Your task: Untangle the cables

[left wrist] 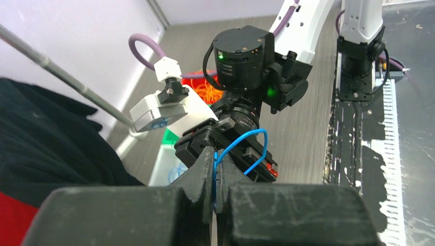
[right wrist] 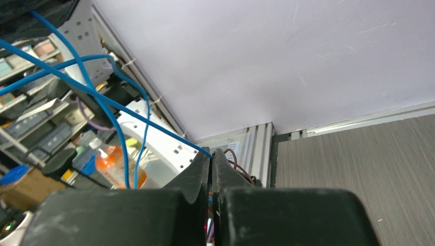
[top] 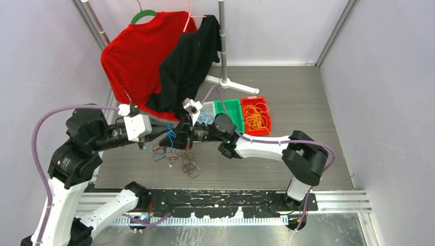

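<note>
My left gripper (top: 165, 136) and right gripper (top: 182, 137) meet tip to tip above the table, both shut on one blue cable (top: 171, 133). In the left wrist view my left gripper (left wrist: 216, 165) pinches the blue cable (left wrist: 252, 134), which loops up and right in front of the right gripper's body. In the right wrist view my right gripper (right wrist: 211, 155) pinches the blue cable (right wrist: 105, 100), whose strands run up left; a brown cable (right wrist: 237, 160) shows just behind the tips. Dark brown cables (top: 190, 167) lie on the table below, with a blue and brown tangle (top: 159, 151) hanging to the left.
Three bins stand behind the grippers: a clear one with blue cables (top: 206, 116), a green one (top: 232, 110), and a red one (top: 267, 114) with orange cables (top: 255, 117). A clothes rack with a red shirt (top: 134, 61) and a black shirt (top: 189, 64) stands at the back left.
</note>
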Controlling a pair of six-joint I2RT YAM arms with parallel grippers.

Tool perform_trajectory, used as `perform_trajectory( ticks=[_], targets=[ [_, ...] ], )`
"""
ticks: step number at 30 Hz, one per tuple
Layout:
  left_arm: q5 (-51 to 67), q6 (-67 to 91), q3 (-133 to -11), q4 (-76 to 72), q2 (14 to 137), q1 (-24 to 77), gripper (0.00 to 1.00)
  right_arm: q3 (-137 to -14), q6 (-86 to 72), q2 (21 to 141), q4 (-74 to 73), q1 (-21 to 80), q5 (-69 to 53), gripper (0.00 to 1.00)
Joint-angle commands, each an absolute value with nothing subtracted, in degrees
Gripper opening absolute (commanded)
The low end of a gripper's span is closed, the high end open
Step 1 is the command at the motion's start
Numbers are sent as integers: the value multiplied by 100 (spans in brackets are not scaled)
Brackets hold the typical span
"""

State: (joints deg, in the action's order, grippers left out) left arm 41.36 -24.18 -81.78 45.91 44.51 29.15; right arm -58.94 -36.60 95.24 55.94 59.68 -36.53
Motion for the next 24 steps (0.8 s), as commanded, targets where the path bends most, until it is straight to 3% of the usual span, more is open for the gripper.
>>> perform_trajectory(
  ticks=[1,7,14,18,24],
  targets=[
    [4273,-2313,-8815,3638,4543,2927,0,-5370,-3797,10250,5608,5978,-2888,4],
    [4170,-2190,-9316,3392,4739,2927,0,-5148,-4184,10735,6166,5981,-2647,9],
    [3987,-2162,-9621,3159,4775,2927,0,-4951,-3619,10350,5418,6131,-2193,30],
    [3958,-2165,-9654,3142,4763,2927,0,-4895,-3464,10153,5155,6157,-2052,26],
    [3773,-2546,-10001,3044,4860,2927,0,-4804,-3270,9896,4604,6234,-1724,31]
  ],
)
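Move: Straight below the right hand's shut fingers hangs and lies the tangled brown cable, its heap on the table roughly 30 cm down, 3 cm ahead and 2 cm to the right. The grey bin stands some 22 cm ahead and 10 cm to the right of that hand, the green bin another 10 cm to its right. From the left hand, which already pinches the blue cable, the brown heap is about 41 cm down, 4 cm ahead and 1 cm to the left. Sinking some 17 cm towards the brown heap, and drifting a little forward, the right hand tips its fingers about 20 degrees downward, opens them partly on the way and lets go of the brown cable. The left keeps its pinch on the blue cable, first dipping forward and down slightly, then rising quickly by about 15 cm and drawing back, fingertips tilting up. ##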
